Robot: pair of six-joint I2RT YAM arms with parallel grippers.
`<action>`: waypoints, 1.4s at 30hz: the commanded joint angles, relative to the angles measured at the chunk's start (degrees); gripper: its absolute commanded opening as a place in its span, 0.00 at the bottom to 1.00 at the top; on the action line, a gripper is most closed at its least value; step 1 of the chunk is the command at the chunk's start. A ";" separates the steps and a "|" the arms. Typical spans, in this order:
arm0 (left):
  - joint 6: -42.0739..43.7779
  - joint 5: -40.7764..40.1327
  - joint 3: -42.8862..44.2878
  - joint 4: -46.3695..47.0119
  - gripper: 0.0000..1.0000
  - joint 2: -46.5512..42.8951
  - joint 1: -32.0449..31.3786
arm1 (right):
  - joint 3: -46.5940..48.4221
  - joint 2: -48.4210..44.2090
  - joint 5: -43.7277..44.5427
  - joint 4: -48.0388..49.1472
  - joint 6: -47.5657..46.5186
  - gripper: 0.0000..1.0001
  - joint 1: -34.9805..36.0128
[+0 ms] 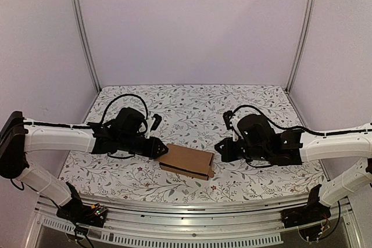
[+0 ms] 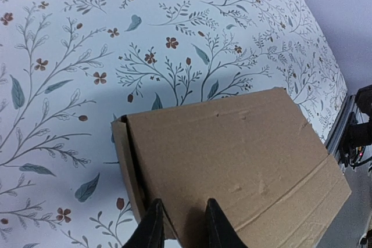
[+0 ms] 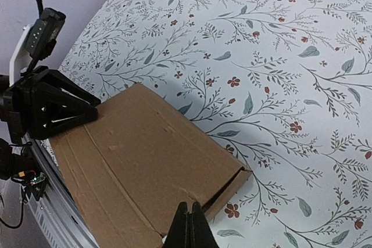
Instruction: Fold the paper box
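The paper box [image 1: 187, 161] is a flat brown cardboard carton lying near the table's front edge between both arms. In the left wrist view the paper box [image 2: 232, 161] fills the lower right, with a slit along its left side wall. My left gripper [image 2: 185, 210] has its fingers a little apart over the box's left end, at the far corner; whether they touch it I cannot tell. My right gripper [image 3: 190, 206] is shut, with its joined tips at the right end of the paper box [image 3: 139, 161], beside the gap under the lid. Nothing is between its fingers.
The floral tablecloth [image 1: 192, 105] covers the table. Plain walls with metal uprights [image 1: 84, 33] close in the left, back and right. The metal front rail [image 1: 192, 210] runs just in front of the box, with small circuit boards [image 3: 32, 181] on it.
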 commanded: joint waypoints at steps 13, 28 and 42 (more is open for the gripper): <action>0.00 -0.04 -0.89 -3.46 0.24 0.35 -0.30 | 14.44 19.48 4.00 -0.98 -4.28 0.00 4.66; 1.63 -3.50 1.97 -8.59 0.51 -3.06 -0.30 | 13.72 23.59 5.22 -0.72 -3.06 0.00 5.77; 0.01 -7.37 -1.58 -15.24 0.57 -17.68 5.23 | 13.89 23.21 5.19 -0.68 -3.98 0.00 5.85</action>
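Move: The right hand's shut fingers are above and just off the lid's right end: the part of the lid they go for is about 7 cm to the left, 1 cm ahead and 6 cm below. The lid's middle lies some 11 cm left, 2 cm ahead and 6 cm down; the front flap is roughly 12 cm left, 4 cm back and 7 cm down. The left fingers already hold the lid's near-left corner, with its middle about 9 cm to their right, 1 cm ahead and 1 cm lower. The right hand, fingers kept shut, arcs left about 7 cm over the lid's right part, rising a little and then sinking some 8 cm from the top of the arc until its fingertips rest on the cardboard, and there it stays. The left hand holds still on the near-left corner until the right is almost down, then opens its fingers well wide, lets go of the lid and draws away up and to the left by about 5 cm each way. ##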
